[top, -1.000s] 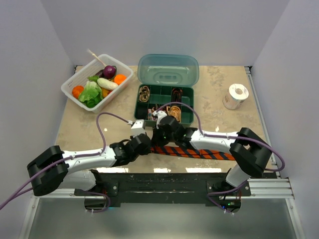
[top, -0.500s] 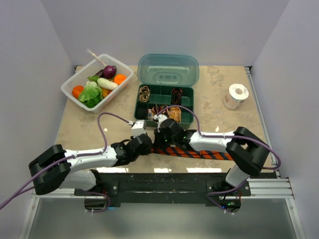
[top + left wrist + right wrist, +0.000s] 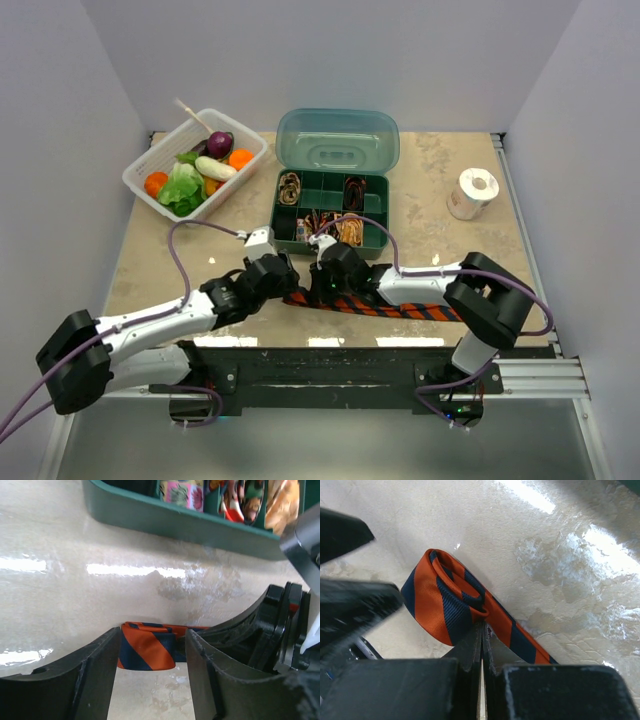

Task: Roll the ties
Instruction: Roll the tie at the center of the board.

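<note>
An orange-red tie (image 3: 400, 307) with navy stripes lies along the near table edge, its left end rolled into a small coil (image 3: 451, 596). My right gripper (image 3: 482, 626) is shut on the coil's edge, pinching the fabric at its tips. In the left wrist view the coil (image 3: 147, 647) sits on the table between the fingers of my open left gripper (image 3: 152, 636), and neither finger presses it. In the top view both grippers meet at the coil, the left gripper (image 3: 287, 290) beside the right gripper (image 3: 322, 291). Coiled cords and small colourful items lie in some compartments of the green box (image 3: 330, 243).
The box's teal lid (image 3: 338, 140) lies open behind it. A white basket (image 3: 142, 165) of toy vegetables stands at the back left. A white tape roll (image 3: 472, 193) sits at the right. Purple cables loop over both arms.
My left gripper has opened and let go of the coil, and the left arm has swung so that its wrist sits farther back and left. The right gripper has stayed shut at the coil.
</note>
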Controlling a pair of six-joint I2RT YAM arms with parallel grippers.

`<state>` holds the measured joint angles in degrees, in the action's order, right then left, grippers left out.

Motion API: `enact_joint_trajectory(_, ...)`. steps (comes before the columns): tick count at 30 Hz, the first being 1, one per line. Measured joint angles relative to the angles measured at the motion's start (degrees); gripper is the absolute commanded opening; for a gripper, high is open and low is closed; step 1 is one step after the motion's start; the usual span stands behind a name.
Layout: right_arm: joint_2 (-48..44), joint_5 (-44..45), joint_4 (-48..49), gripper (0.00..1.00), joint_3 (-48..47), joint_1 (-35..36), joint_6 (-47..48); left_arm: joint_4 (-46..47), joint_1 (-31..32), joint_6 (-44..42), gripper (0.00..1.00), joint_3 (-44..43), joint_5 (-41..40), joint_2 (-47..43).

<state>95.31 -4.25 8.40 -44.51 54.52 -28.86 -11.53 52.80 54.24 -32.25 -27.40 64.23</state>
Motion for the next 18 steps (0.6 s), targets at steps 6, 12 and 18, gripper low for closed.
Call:
enact_joint_trajectory(6, 0.8, 0.0, 1.1, 0.00, 0.0, 0.0, -0.1, 4.5, -3.7, -0.3, 0.62, 7.5, 3.1, -4.3)
enact_joint_trajectory(12, 2.2, -0.7, 3.2, 0.00, -0.1, 0.0, -0.5, 13.0, -5.1, 0.2, 0.63, 16.4, 7.9, -4.7)
enact_joint_trajectory(18, 2.6, -1.3, 3.9, 0.00, -0.1, -0.2, -0.7, 23.6, -5.6, 1.6, 0.61, 21.4, 11.3, -5.4)
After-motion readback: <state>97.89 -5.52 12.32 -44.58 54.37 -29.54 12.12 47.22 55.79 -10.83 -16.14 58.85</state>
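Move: The roll of the tie lies about 6 cm below the open left gripper, about 2 cm to its right and 1 cm back. The closed right fingertips stand some 6 cm to the left gripper's right, 1 cm back and 6 cm lower; from them the roll is about 4 cm left, level fore and aft. The flat tie's middle is about 22 cm right of the left gripper and 3 cm back, the green box about 20 cm ahead and 9 cm right. Swing the left gripper out to the left about 3 cm, bringing it down nearly 6 cm and slightly back, then ease it a good centimetre right again towards the roll's free side, tilting its left side down some 10 degrees. Keep its fingers open, low around the roll's left end. Let the shut right fingertips keep holding the tie down at the roll, edging about 1 cm left. ##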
